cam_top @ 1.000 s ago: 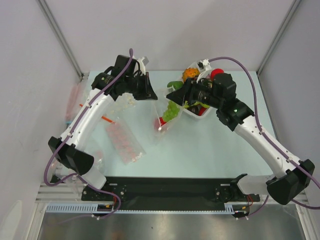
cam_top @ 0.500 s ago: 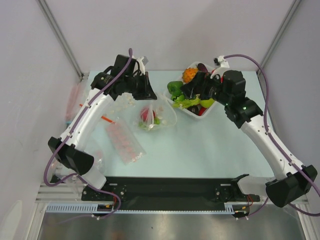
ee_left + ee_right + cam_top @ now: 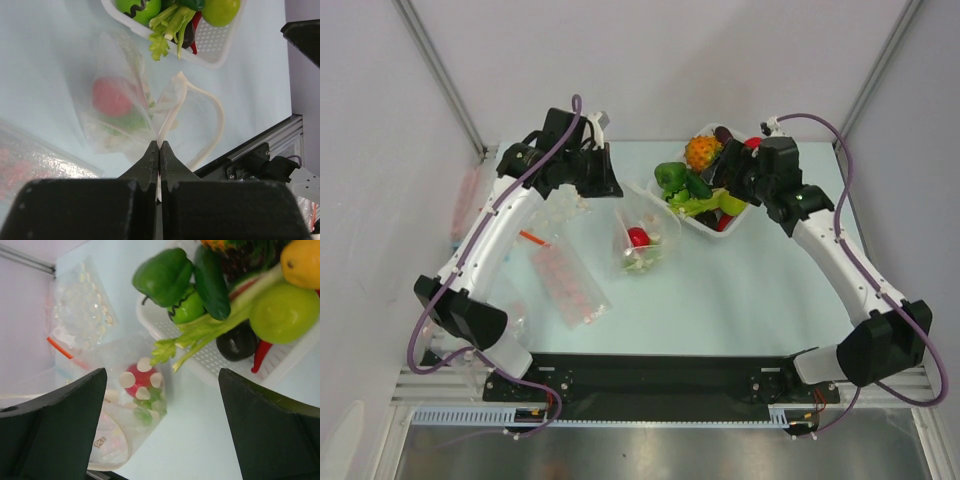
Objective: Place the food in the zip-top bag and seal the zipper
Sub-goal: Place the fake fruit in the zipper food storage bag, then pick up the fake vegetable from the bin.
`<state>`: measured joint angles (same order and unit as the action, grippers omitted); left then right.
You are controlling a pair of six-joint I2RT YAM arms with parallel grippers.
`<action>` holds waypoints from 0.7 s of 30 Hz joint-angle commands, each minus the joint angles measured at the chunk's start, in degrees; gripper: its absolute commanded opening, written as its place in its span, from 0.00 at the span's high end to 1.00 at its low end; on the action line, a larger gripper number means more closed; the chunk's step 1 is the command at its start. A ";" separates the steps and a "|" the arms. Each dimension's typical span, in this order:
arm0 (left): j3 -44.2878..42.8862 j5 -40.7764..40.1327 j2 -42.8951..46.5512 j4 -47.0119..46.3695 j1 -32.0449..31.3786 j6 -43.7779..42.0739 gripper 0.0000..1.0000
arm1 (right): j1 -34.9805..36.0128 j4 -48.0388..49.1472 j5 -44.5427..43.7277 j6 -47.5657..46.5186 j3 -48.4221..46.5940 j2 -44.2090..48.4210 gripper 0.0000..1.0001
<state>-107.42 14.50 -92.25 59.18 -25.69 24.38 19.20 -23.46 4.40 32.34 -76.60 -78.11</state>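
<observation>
The clear zip-top bag (image 3: 650, 232) hangs open from my left gripper. A red piece (image 3: 638, 237) and a light green piece (image 3: 642, 257) sit inside it. My left gripper (image 3: 609, 186) is shut on the bag's rim, with the plastic pinched between the closed jaws (image 3: 159, 146). In that wrist view the bag (image 3: 172, 107) hangs below with the red piece (image 3: 112, 97). My right gripper (image 3: 712, 186) hovers over the white tray (image 3: 724, 225), open and empty (image 3: 162, 407). Green pepper (image 3: 162, 275), celery (image 3: 200, 337) and a lime-green fruit (image 3: 285, 312) fill the tray (image 3: 210, 362). I cannot make out the zipper.
A flat packet with pink-red blobs (image 3: 570, 285) lies left of the bag. A clear packet with white dots (image 3: 565, 208) and a thin red strip (image 3: 532, 238) lie under the left arm. Frame posts and walls close the back corners.
My right gripper opened above the bag and pulled back right over the tray. The green piece it held now lies in the bag, which has sagged lower. The left grip is unchanged.
</observation>
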 commanded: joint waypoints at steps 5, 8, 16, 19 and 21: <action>3.26 -2.28 1.81 -1.78 0.38 -4.08 1.00 | 0.05 -3.09 -10.38 13.19 -3.12 -5.21 0.00; 3.09 -2.90 1.90 -1.70 0.38 -5.04 1.00 | 0.22 -2.56 -11.35 12.58 -3.82 -7.23 0.00; 2.83 -4.22 1.72 -1.61 0.38 -5.75 1.00 | 0.22 1.93 -6.95 5.01 -7.16 -14.86 0.00; 2.74 -4.92 1.28 -1.52 0.38 -6.19 1.00 | 0.57 1.93 -7.13 6.68 -10.84 -18.91 0.00; 2.13 -5.18 0.84 -1.00 0.47 -6.45 1.00 | 1.27 2.19 -7.48 8.53 -13.66 -20.59 0.00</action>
<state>-103.92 10.57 -92.25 58.85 -25.67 19.51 19.51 -23.73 -2.98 39.57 -85.36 -96.66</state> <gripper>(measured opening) 0.009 0.995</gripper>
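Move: The green pepper in the basket, the likely aim, lies about 11 cm ahead of the empty right hand, 7 cm to its left and 17 cm below. At similar depth, the cucumber is some 9 cm ahead and 1 cm left, the pineapple 17 cm straight ahead, and the green apple 5 cm ahead and 7 cm right. From the left hand, the pepper is roughly 12 cm ahead, 12 cm right and 19 cm down. The left fingers keep their pinch on the bag's rim, sinking some 2.5 cm and easing a little left. The wide-open right hand touches nothing visible: it first drops over the basket, tipping down and swinging clockwise about 10 degrees each, then drives mainly forward towards the green pepper, ending about 7 cm lower and 7 cm farther out. ##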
